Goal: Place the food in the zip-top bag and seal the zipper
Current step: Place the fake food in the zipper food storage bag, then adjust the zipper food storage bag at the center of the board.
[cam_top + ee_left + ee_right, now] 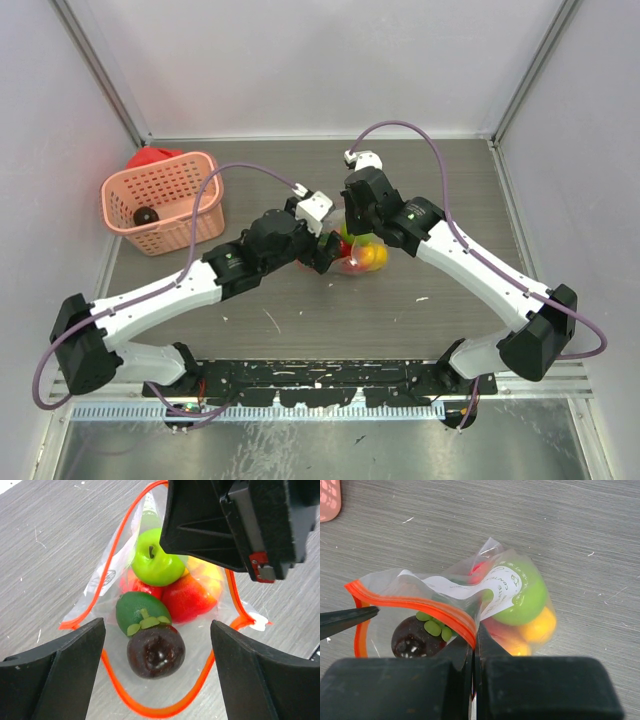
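Observation:
The zip-top bag (pixel 102 577) lies on the table with its mouth held open, and the orange zipper (pixel 150 711) curves in a wide loop around it. The food sits inside: a green apple (pixel 155 560), a red fruit (pixel 190 597), a dark green fruit (pixel 137 607), a yellow piece (pixel 540 625) and a dark purple mangosteen (pixel 155 650) nearest the mouth. My left gripper (pixel 157 626) stands open at the mouth, its fingers either side of the mangosteen and apart from it. My right gripper (pixel 475 636) is shut on the bag's upper zipper edge (pixel 420 605), lifting it.
A pink lattice basket (pixel 160 200) stands at the back left with one small dark item (pixel 147 215) inside and a red object (pixel 152 156) behind it. Both arms meet over the bag (pixel 360 255) at the table's middle. Walls enclose the table on three sides.

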`<act>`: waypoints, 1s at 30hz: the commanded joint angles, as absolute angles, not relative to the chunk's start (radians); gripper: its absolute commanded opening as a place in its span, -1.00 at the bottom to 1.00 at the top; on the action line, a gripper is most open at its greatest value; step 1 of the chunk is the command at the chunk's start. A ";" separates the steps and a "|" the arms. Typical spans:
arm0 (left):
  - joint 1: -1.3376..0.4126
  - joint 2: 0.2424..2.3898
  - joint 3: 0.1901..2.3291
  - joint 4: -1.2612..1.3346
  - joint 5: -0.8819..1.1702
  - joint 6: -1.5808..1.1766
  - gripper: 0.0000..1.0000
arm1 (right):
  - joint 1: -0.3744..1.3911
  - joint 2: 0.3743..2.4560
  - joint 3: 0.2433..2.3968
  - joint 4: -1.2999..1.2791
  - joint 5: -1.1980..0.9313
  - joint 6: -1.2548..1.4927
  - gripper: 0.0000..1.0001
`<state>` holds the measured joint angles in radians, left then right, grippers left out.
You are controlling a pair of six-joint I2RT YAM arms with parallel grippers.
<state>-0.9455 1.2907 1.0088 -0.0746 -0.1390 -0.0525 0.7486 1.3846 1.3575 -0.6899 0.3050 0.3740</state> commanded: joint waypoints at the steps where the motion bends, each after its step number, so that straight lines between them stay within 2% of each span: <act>1: -0.948 1.203 1.090 -0.183 -0.159 -0.161 0.73 | 0.744 1.341 1.365 -0.637 0.307 0.391 -0.99; 12: -0.949 1.121 1.093 -0.443 -0.175 -0.536 0.67 | 0.743 1.342 1.354 -0.618 0.299 0.395 -0.99; 17: -0.949 1.109 1.031 -0.455 -0.190 -0.676 0.58 | 0.744 1.338 1.351 -0.614 0.295 0.400 -0.99; 30: -0.949 1.118 0.914 -0.374 -0.255 -0.829 -0.07 | 0.743 1.330 1.336 -0.603 0.291 0.407 -0.99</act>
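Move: The bag's free rim, the near-left bend of its orange zipper mouth, lies about 4 cm back, 5 cm left and 4 cm below the left hand. The eggplant, already in the bag, is some 7 cm below that hand, 1 cm back and 2 cm left; the green apple is roughly 3 cm ahead, 5 cm right and 7 cm down. From the right hand, which pinches the opposite rim, the free bend is about 7 cm back, 9 cm left and 4 cm lower. The bag's free orange rim is what the left hand now goes for: leaving the eggplant, it draws back and left about 5 cm each way, first rising some 3 cm, then sinking over 7 cm to bring its fingertips around the rim. It tips about 30 degrees further down and turns counter-clockwise as the fingers close to roughly half open, while the right hand keeps its pinch on the other side. ##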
